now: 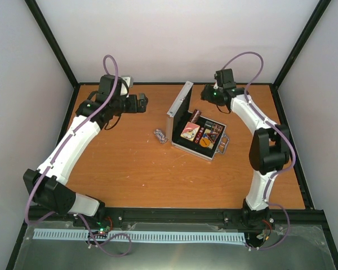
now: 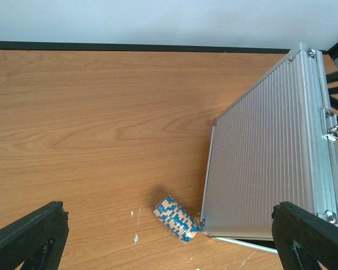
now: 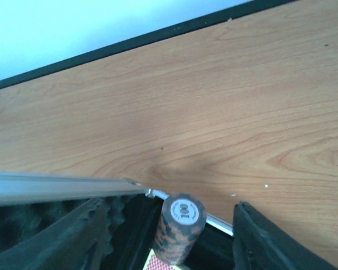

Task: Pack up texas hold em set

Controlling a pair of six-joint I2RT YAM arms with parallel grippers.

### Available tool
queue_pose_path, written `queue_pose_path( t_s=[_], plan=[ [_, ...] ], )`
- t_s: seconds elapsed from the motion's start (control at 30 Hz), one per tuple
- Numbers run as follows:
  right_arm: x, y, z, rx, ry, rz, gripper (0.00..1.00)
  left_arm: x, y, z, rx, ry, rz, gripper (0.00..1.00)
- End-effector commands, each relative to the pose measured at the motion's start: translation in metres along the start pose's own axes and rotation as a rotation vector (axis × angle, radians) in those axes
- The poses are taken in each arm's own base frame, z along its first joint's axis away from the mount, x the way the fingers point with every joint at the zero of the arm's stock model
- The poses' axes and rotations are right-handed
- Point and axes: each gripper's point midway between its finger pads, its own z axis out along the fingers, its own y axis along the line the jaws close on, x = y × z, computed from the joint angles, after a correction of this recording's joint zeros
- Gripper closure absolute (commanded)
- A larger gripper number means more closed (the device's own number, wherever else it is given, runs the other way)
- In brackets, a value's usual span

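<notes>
The silver case point(image 1: 209, 152) lies open mid-table, its ribbed lid point(image 2: 270, 169) standing upright. A dark orange-striped chip stack point(image 3: 180, 228) marked 100 stands tilted in the case's back corner, between the fingers of my right gripper point(image 3: 169, 236). Those fingers are open, with a gap on each side of the stack. A blue-striped chip stack point(image 2: 177, 218) lies on its side on the table against the lid's outer corner. My left gripper point(image 2: 169, 242) hovers wide open above and behind it, holding nothing. From above, this blue-striped chip stack point(image 1: 159, 135) sits left of the case.
A red-patterned card deck point(image 1: 188, 133) and more chips point(image 1: 213, 132) fill the case's black tray. The case handle point(image 1: 223, 145) points toward the front right. White walls and a black frame border the table's far edge point(image 2: 129, 46).
</notes>
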Motion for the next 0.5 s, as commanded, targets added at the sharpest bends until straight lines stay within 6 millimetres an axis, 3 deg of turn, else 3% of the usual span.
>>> queue_pose_path(
  t_s=[0.0,0.2,0.47],
  plan=[
    [0.025,-0.007,0.029,-0.022,0.175,-0.062,0.42,-0.010,0.001,-0.013,0.001,-0.050,-0.009,0.00],
    [0.030,-0.006,0.056,-0.144,0.283,0.001,0.55,-0.006,0.002,-0.013,-0.001,-0.043,-0.025,0.00],
    [0.055,0.000,0.069,-0.222,0.395,0.011,0.60,-0.006,0.004,-0.010,-0.007,-0.042,-0.034,0.00]
  ],
)
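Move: The chip stack with the 100 on its end leans in the far end of the open case, about 12 cm below the right hand's point, 4 cm to its left and 3 cm back. The raised lid is some 10 cm left and 5 cm back, the card box 9 cm back and 6 cm left, lower in the case. From the left hand the stack is roughly 21 cm to the right, 9 cm ahead and 23 cm down. Bring the right gripper down about 9 cm onto the leaning chip stack, easing forward a little at first and drifting left as it sinks. Tip the fingers down some 15 degrees and turn them counter-clockwise, narrowing them to roughly two-thirds of their opening, so that the tips come close on either side of the stack's top. ##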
